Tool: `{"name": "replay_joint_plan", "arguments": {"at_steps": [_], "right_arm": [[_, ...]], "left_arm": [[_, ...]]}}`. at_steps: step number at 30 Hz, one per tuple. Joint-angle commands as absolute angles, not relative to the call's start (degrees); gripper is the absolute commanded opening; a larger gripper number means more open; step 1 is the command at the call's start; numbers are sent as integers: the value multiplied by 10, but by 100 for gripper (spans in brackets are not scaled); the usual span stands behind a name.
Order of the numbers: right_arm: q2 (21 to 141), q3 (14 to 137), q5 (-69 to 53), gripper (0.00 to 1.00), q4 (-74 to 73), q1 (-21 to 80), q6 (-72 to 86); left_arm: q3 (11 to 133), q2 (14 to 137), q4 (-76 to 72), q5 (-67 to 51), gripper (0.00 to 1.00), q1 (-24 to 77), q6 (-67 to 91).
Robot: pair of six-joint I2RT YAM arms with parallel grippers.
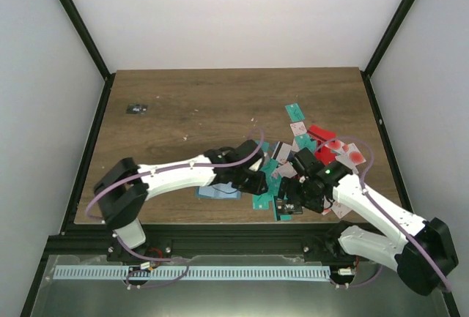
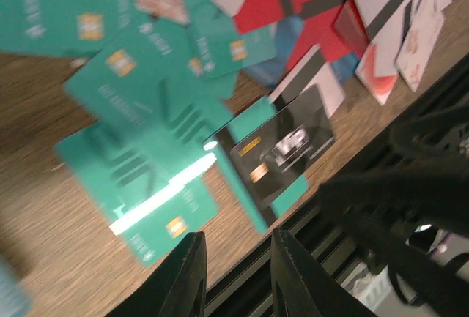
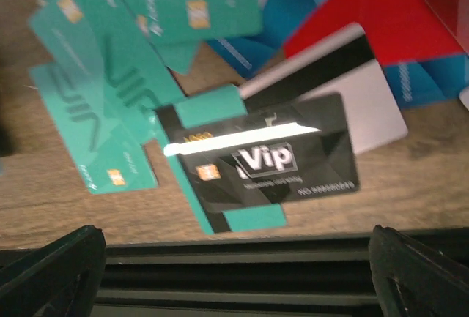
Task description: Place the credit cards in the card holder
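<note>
The credit cards (image 1: 311, 145) lie in a loose heap right of centre, mostly teal, with red, white and black ones among them. A black Vip card (image 3: 271, 159) lies flat on a teal card (image 3: 249, 218) by the table's near edge; it also shows as the black card (image 2: 282, 148). The blue-grey card holder (image 1: 215, 192) lies flat on the table, left of the heap, partly under my left arm. My left gripper (image 1: 253, 181) (image 2: 236, 238) hovers between holder and heap, its jaws narrowly apart and empty. My right gripper (image 1: 293, 196) (image 3: 234, 233) stands wide open over the black card, holding nothing.
A tiny black object with white marks (image 1: 137, 108) lies at the far left of the table. The black rail (image 3: 234, 273) of the near edge runs just below the black card. My right arm (image 2: 410, 192) fills the lower right of the left wrist view.
</note>
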State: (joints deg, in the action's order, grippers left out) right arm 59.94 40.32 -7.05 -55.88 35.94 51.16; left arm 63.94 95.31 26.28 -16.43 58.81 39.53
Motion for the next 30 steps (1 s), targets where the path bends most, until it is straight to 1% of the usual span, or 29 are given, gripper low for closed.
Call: {"name": "replay_joint_plan", "arguments": {"at_steps": [1, 4, 7, 10, 13, 19, 26, 30], "right_arm": [[563, 372, -103, 100, -587, 345, 547], [554, 363, -111, 100, -587, 343, 560], [548, 358, -116, 100, -581, 342, 572], [544, 341, -147, 100, -571, 341, 591], [526, 318, -186, 100, -542, 339, 609], [508, 304, -181, 100, -552, 338, 653], [499, 288, -154, 100, -574, 330, 700], [487, 268, -159, 100, -573, 329, 716]], "left_arm": [[718, 1025, 248, -183, 27, 610, 409], [768, 1076, 263, -190, 27, 616, 406], [789, 1108, 252, -201, 27, 618, 410], [813, 1133, 243, -216, 27, 620, 404], [853, 1169, 264, -220, 27, 620, 376], [917, 1224, 276, -238, 27, 620, 360], [936, 1264, 269, -263, 27, 620, 362], [934, 1274, 266, -270, 27, 622, 362]]}}
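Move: The black VIP card lies roughly 9 cm to the left gripper's right, 3 cm nearer the base and 8 cm below. The bunched teal cards are some 6 cm left of the VIP card and 4 cm farther out. From the right gripper, the VIP card is about level ahead, 1 cm left and 7 cm down; the white striped card is 3 cm ahead and 2 cm right, the red cards 7 cm ahead and 4 cm right. Bring the left gripper quickly right about 11 cm and sink it some 6 cm to just above the black VIP card, its fingers kept narrowly apart. Meanwhile draw the right gripper, still wide open, back towards the table's near edge and down, tipping its fingers back and turning it some 15 degrees clockwise, to clear the space over the card. ##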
